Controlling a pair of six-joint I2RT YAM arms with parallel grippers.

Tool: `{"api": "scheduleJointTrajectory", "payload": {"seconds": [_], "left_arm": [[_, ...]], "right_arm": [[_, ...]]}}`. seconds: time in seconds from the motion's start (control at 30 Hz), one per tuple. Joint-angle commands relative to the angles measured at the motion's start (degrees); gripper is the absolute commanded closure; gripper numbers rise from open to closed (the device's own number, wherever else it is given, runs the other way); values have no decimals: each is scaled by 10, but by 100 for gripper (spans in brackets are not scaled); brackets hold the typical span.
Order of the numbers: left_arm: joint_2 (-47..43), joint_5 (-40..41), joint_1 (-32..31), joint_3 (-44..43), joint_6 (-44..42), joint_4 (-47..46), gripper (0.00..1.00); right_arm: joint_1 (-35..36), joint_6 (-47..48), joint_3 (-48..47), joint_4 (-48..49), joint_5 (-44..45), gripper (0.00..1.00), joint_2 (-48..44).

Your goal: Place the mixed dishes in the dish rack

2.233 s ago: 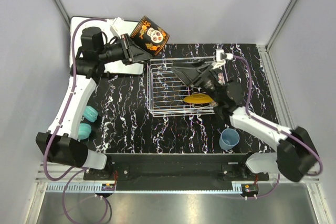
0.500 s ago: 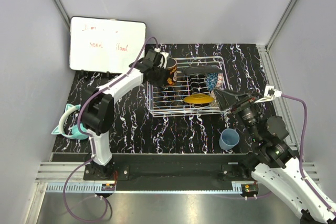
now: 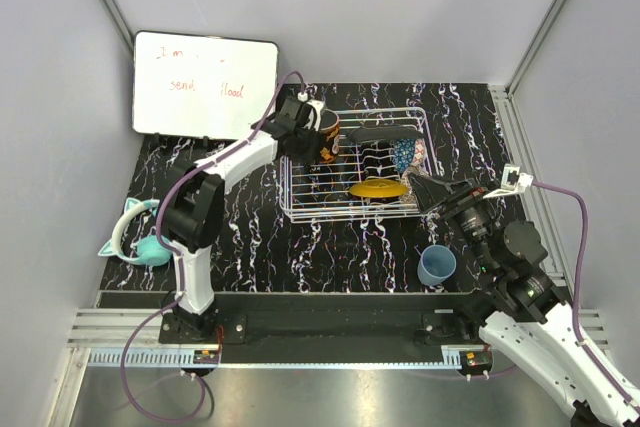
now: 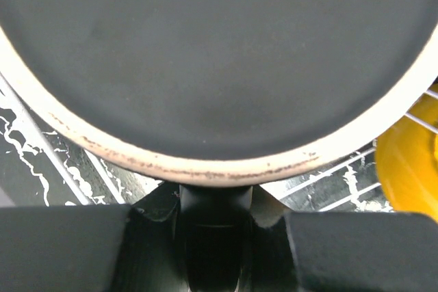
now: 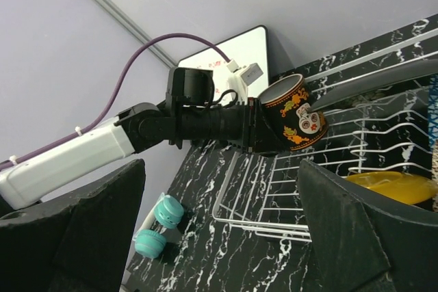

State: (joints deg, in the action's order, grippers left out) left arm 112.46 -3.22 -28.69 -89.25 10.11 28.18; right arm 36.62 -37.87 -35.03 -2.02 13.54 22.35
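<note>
The black mug (image 3: pixel 325 135) with skull and orange flower prints hangs tilted over the back left corner of the dish rack (image 3: pixel 300 192), and my left gripper (image 3: pixel 303 137) is shut on it. In the left wrist view the mug's dark round face (image 4: pixel 219 66) fills the frame, its handle sitting between my left gripper's (image 4: pixel 212 203) fingers. The rack holds a yellow plate (image 3: pixel 377 188), a dark rectangular plate (image 3: pixel 385 133) and a blue patterned bowl (image 3: pixel 405 154). A light-blue cup (image 3: pixel 437 265) stands on the table. My right gripper (image 3: pixel 432 192) is open and empty, just right of the rack.
A whiteboard (image 3: pixel 205 85) with writing leans at the back left. Teal cat-ear headphones (image 3: pixel 140 237) lie at the table's left edge. The right wrist view shows the mug (image 5: pixel 291 121), the rack (image 5: pixel 301 189) and the headphones (image 5: pixel 157 227) beyond my right gripper (image 5: pixel 219 237).
My left arm has come down from beside the whiteboard and carried the mug to the rack's back left corner. My right arm has drawn back from over the rack to its right side.
</note>
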Motion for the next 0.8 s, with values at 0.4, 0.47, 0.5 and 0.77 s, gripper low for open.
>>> {"api": "scheduleJointTrajectory", "payload": {"seconds": [0.4, 0.47, 0.5, 0.77], "left_arm": [[-28, 21, -18, 70, -34, -103, 81], [-30, 20, -19, 74, -34, -93, 61], [-30, 21, -20, 77, -34, -90, 54], [-48, 24, -26, 94, -21, -86, 28]], "right_arm": [[-2, 18, -37, -37, 37, 0, -9], [-2, 17, -39, -39, 38, 0, -8], [-2, 17, -39, -40, 38, 0, -8], [-2, 5, -38, -45, 23, 0, -6]]}}
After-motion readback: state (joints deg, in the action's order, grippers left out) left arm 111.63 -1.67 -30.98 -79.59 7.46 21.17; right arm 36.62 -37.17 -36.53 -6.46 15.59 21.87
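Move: The patterned mug, gripped by its handle in the left hand, hangs over the rack's far left part; its spot there is about 3 cm ahead of that hand, 4 cm right and 4 cm down. From the hand, the grey tray stands some 14 cm right and 2 cm ahead; the yellow bowl is 12 cm right and 9 cm back, both around 3 cm lower. That spot lies roughly 23 cm ahead, 20 cm left and 28 cm below the right hand. The patterned mug goes down into the rack's far left part in the left hand, which sinks about 2.5 cm with its attitude nearly unchanged. The fingers then spread from almost shut to roughly two-thirds open around the handle, and the hand backs off some 2 cm towards the base while sinking another 1.5 cm. ##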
